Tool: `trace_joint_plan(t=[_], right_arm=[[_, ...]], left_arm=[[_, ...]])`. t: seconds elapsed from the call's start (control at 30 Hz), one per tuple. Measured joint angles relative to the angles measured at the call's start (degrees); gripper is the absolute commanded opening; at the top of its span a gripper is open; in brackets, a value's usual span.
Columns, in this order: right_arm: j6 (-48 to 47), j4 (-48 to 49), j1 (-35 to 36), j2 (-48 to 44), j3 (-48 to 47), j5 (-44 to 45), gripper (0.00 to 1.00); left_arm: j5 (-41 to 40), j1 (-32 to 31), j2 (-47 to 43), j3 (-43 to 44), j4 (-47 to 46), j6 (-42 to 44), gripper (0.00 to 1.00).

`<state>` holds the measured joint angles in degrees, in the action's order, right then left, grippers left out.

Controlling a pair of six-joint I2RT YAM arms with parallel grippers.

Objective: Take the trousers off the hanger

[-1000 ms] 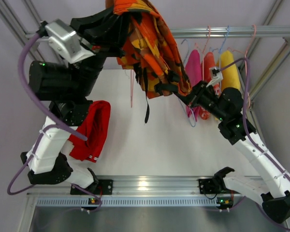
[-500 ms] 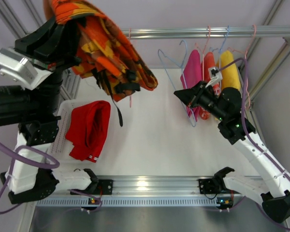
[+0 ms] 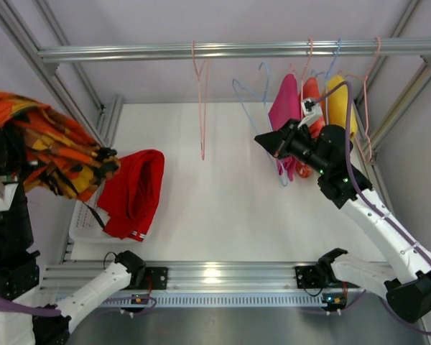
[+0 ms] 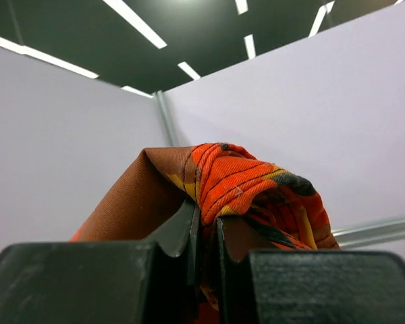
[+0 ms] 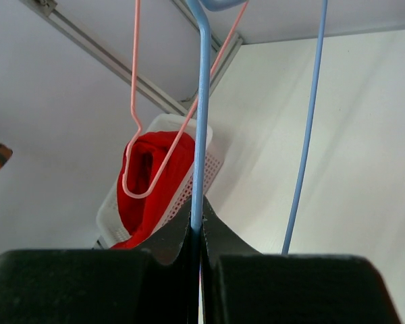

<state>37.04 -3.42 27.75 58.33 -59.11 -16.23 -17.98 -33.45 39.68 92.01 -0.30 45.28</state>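
Observation:
The orange trousers (image 3: 54, 154), patterned black and yellow, hang bunched at the far left, above the left side of the basket and free of any hanger. My left gripper (image 4: 208, 217) is shut on a fold of this cloth (image 4: 243, 182); in the top view the cloth hides the gripper. The red trousers (image 3: 134, 188) lie folded in the white basket (image 3: 77, 224). My right gripper (image 3: 261, 139) is shut on the wire of a bare blue hanger (image 5: 202, 101), which is held off the rail (image 3: 129, 52). The red trousers (image 5: 155, 165) also show beyond that wire.
A bare pink hanger (image 3: 201, 108) hangs from the rail at mid-table. At the right end of the rail hang pink (image 3: 286, 104), red-orange (image 3: 312, 90) and yellow (image 3: 338, 104) garments. Frame posts stand at both sides.
My left arm has swung far left and down, carrying the orange trousers away from the rail. The blue hanger now is bare; my right gripper still holds it and has shifted slightly.

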Motion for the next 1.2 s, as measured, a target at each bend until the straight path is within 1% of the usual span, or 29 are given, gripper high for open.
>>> trace_joint_plan(t=[0.2,0.37,0.6,0.8,0.9,0.97,1.03,1.1,1.2], right_arm=[[-1.0,-0.9,0.1,1.2,-1.0,-0.1,0.0],[-1.6,-1.2,0.2,1.7,-2.1,-0.1,0.0],[-2.0,-1.5,0.3,2.8,-2.9,-0.1,0.0],[-2.0,-1.8,0.3,3.3,-2.9,-0.1,0.0],[-2.0,-1.8,0.4,3.3,-2.9,-0.1,0.0],[-1.9,-1.7,0.4,3.3,-2.9,-0.1,0.0],[-1.9,-1.7,0.4,3.3,-2.9,-0.1,0.0],[-1.7,-1.7,0.4,3.3,-2.9,-0.2,0.0],[-1.4,-1.7,0.4,3.3,-2.9,-0.2,0.0]], left_arm=[[-6.0,2.4,-13.2,-10.4,9.0,3.5,0.0],[-12.0,4.0,-20.9,-18.0,17.5,5.1,0.0],[-14.5,6.9,-26.4,-23.3,27.9,2.8,0.0],[-14.9,7.0,-29.6,-30.5,31.0,0.3,0.0],[-15.6,5.5,-30.0,-37.0,30.4,-0.2,0.0],[-16.9,3.3,-29.7,-41.8,28.2,0.2,0.0],[-18.2,0.9,-28.8,-47.3,23.6,1.3,0.0],[-19.5,-1.4,-26.5,-53.3,16.9,2.7,0.0],[-19.4,-2.5,-20.0,-57.5,11.4,2.8,0.0]])
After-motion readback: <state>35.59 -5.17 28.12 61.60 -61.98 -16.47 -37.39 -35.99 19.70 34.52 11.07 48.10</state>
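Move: The left hand, high up with the patterned trousers already pinched, has the white basket about 17 cm ahead, 7 cm to its left and some 63 cm below. The red trousers lying in the basket are roughly 17 cm ahead, 2 cm to the hand's right and 58 cm below; the empty pink hanger hangs about 28 cm ahead, 24 cm right and 18 cm lower. From the right hand, the basket is level ahead, about 46 cm left and 31 cm down. Left hand lowers the still-pinched trousers some 37 cm towards the basket, tipping fingers down and finally swinging forward. ##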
